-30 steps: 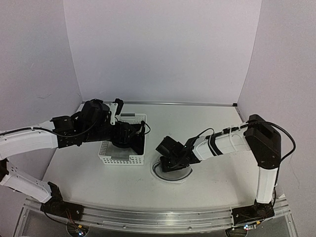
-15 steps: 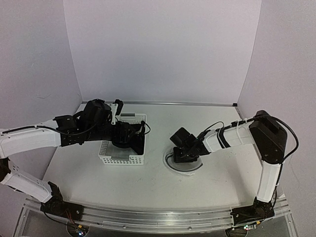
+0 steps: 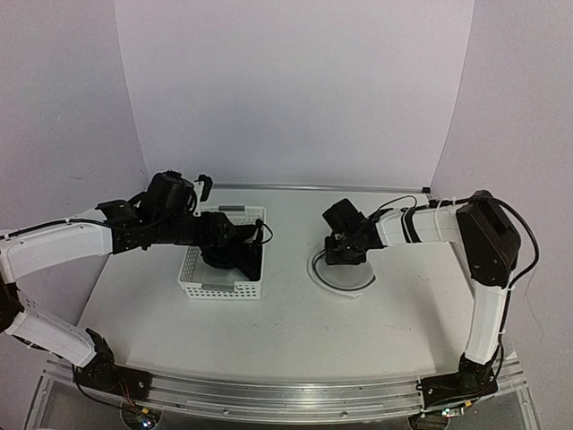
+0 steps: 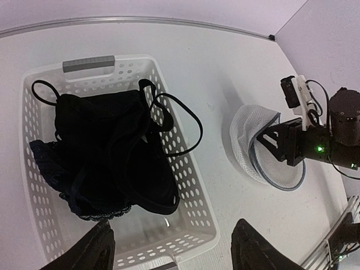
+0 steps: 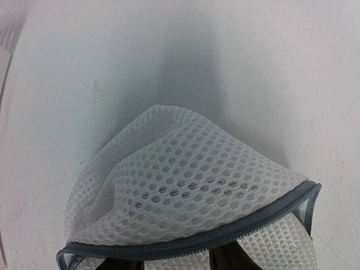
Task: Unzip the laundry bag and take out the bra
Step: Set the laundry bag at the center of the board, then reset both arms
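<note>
The laundry bag (image 5: 185, 185) is white mesh with a grey zipper rim, and lies on the table right of centre (image 3: 345, 279). My right gripper (image 3: 345, 249) holds its rim, and the bag tilts up at that edge (image 4: 247, 140). In the right wrist view only the two dark fingertips (image 5: 230, 261) show, under the zipper. The black bra (image 4: 107, 152) with thin straps lies bunched inside the white basket (image 4: 194, 185). My left gripper (image 4: 174, 253) hangs open above the basket's near end, holding nothing and clear of the bra. From above, the left gripper (image 3: 224, 235) partly hides the bra (image 3: 237, 262).
The perforated white basket (image 3: 219, 288) stands left of centre, with a grey handle at its far end (image 4: 88, 63). White walls close in the back and sides of the table. A metal rail runs along the near edge (image 3: 269, 394).
The right gripper has carried the laundry bag from the front centre towards the back right. The left gripper has drawn back a little over the basket, with the bra lying where it was.
</note>
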Robot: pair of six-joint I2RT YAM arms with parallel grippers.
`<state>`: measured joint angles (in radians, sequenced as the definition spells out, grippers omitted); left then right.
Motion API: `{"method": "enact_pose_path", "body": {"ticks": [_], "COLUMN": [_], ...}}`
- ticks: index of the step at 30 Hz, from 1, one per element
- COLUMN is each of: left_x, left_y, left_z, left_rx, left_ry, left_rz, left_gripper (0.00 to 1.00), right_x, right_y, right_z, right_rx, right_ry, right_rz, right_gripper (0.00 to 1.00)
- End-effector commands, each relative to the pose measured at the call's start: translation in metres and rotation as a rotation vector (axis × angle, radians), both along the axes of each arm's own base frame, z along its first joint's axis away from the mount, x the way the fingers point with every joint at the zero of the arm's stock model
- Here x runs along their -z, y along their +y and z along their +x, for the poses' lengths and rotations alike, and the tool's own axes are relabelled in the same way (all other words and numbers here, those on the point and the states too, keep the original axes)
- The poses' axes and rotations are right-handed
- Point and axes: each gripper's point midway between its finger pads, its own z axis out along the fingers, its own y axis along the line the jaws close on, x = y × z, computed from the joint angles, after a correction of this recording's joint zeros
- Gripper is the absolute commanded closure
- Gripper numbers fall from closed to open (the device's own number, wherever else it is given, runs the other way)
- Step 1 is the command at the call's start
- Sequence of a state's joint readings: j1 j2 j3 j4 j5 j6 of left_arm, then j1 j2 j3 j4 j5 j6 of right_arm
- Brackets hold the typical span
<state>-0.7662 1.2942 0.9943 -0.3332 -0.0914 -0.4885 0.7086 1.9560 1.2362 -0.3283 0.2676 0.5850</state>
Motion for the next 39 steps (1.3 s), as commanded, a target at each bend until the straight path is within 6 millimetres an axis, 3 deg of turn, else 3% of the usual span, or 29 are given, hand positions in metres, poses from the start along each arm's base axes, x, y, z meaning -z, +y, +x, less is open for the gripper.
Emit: {"method": "enact_pose_path", "body": {"ticks": [1, 8, 12, 15, 18, 22, 27, 32, 34, 39], "left_x": [-0.035, -0.057, -0.075, -0.086, -0.095, -0.088, -0.073, -0.065, -0.064, -0.066], "left_y": [0.006, 0.033, 0.052, 0.072, 0.099, 0.135, 0.18, 0.205, 0.211, 0.212], "left_z": [0.016, 0.039, 0.051, 0.06, 0.068, 0.079, 0.082, 0.07, 0.063, 0.04], "left_rx": [-0.015, -0.076, -0.12, -0.164, -0.225, -0.305, -0.413, -0.485, -0.504, -0.522], "left_ry": [-0.067, -0.093, -0.115, -0.13, -0.147, -0.132, -0.098, -0.103, -0.113, -0.139], "left_rz": [0.001, 0.032, 0.036, 0.05, 0.065, 0.083, 0.079, 0.093, 0.085, 0.01], "left_gripper": [0.26, 0.18, 0.13, 0.02, 0.0, 0.0, 0.0, 0.0, 0.0, 0.0], "right_x": [-0.057, -0.126, -0.16, -0.19, -0.214, -0.238, -0.233, -0.208, -0.199, -0.194], "right_y": [0.014, 0.0, -0.014, -0.03, -0.051, -0.085, -0.15, -0.215, -0.229, -0.218], "right_z": [0.011, 0.007, 0.001, -0.005, -0.012, -0.026, -0.041, -0.055, -0.063, -0.086], "right_rx": [-0.045, -0.046, -0.041, -0.024, 0.008, 0.072, 0.214, 0.334, 0.35, 0.279], "right_ry": [-0.098, -0.197, -0.256, -0.324, -0.395, -0.48, -0.515, -0.462, -0.445, -0.48], "right_rz": [0.048, 0.06, 0.046, 0.032, 0.003, -0.044, -0.132, -0.081, -0.05, 0.089], "right_gripper": [0.55, 0.39, 0.19, 0.03, 0.02, 0.02, 0.02, 0.02, 0.02, 0.02]}}
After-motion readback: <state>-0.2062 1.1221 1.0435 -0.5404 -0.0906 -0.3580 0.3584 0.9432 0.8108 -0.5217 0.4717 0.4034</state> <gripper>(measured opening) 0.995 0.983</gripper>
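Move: The laundry bag's middle lies about 4 cm back from the right hand and 2 cm below, with the fingers at its zip rim. The basket is some 30 cm to the left of that hand, roughly level with it, and holds the bra about 29 cm to the left. From the left hand the bag lies around 28 cm right, 5 cm ahead and 18 cm below. Opening wide, the right hand lifts free of the bag some 20 cm, then swings right; the left withdraws leftward. ##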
